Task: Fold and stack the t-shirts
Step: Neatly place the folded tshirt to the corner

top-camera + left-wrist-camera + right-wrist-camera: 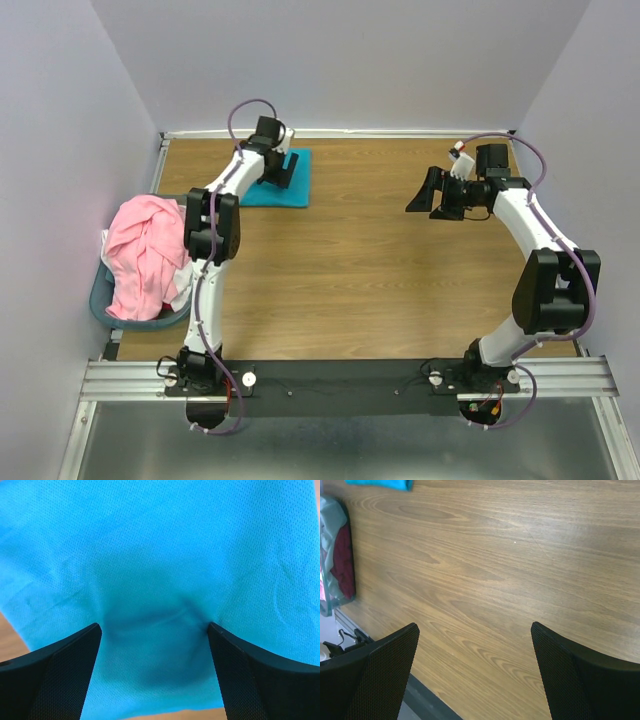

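Note:
The teal t-shirt (281, 190) lies folded into a small rectangle at the back left of the table. My left gripper (287, 168) is down on it with jaws wide open. In the left wrist view the teal t-shirt (160, 555) fills the frame, and both fingertips (92, 632) press into the cloth, dimpling it between them. The pink t-shirt (145, 255) is heaped loose in the basket at the left edge. My right gripper (433, 192) hangs open above bare wood at the back right and holds nothing; in its wrist view the right gripper (475, 630) shows only tabletop between its fingers.
The blue-grey basket (100, 300) sits at the table's left edge and shows as the basket (330, 555) with dark red cloth inside in the right wrist view. A corner of the teal shirt (380, 484) shows there too. The walls stand close on three sides.

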Robot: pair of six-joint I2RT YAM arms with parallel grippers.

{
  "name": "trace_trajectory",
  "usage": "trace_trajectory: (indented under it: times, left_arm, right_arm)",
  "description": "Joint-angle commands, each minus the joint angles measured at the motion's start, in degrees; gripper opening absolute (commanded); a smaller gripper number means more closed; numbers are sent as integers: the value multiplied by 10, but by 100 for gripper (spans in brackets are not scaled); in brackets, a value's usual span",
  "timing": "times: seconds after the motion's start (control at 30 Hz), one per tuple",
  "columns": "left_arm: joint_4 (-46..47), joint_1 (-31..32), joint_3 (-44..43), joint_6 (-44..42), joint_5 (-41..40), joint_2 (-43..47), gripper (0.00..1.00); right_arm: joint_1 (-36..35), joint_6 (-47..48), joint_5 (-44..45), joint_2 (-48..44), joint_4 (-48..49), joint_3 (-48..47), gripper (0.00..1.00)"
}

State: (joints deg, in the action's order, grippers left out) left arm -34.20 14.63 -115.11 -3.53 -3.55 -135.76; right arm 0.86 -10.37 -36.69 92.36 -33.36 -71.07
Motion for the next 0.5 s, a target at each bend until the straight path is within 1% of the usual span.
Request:
trace_trajectory:
  times: [0.0, 0.03, 0.23, 0.47]
  left_arm:
    - [-96, -35, -52, -91, -47, -65, 94]
    - [-97, -43, -70, -110, -51, -77, 95]
    - [-104, -101, -133, -148, -89, -110, 94]
    - [-95, -142, -158, -166, -106, -119, 95]
  right_arm:
    - [5, 13, 7, 4, -12, 1, 100]
    - [5, 13, 7, 2, -12, 2, 100]
    - [7, 17, 8, -3, -14, 9, 100]
    - [8, 16, 6, -5, -14, 9, 100]
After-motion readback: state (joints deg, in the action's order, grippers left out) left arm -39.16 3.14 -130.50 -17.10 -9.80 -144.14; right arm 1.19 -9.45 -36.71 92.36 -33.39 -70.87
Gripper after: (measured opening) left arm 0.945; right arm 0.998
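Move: The folded t-shirt lies right under the open left hand, its middle about 3 cm to the left, 1 cm back and some 3 cm below. The table's far left corner, where the t-shirt is being taken, is roughly 15 cm ahead and 39 cm left of that hand. The basket with the pink cloth sits about 37 cm left and 29 cm back. From the right hand the t-shirt's middle lies some 18 cm ahead and 49 cm left, 13 cm lower. The folded t-shirt is still under the left hand's open fingertips, which drag it across the table towards the far left corner: about 14 cm to the left and some 5 cm forward, the forward part mostly early on. The wrist tilts roughly 15 degrees on the way, fingertips swinging to the left, and the fingers stay wide open, never pinching. ##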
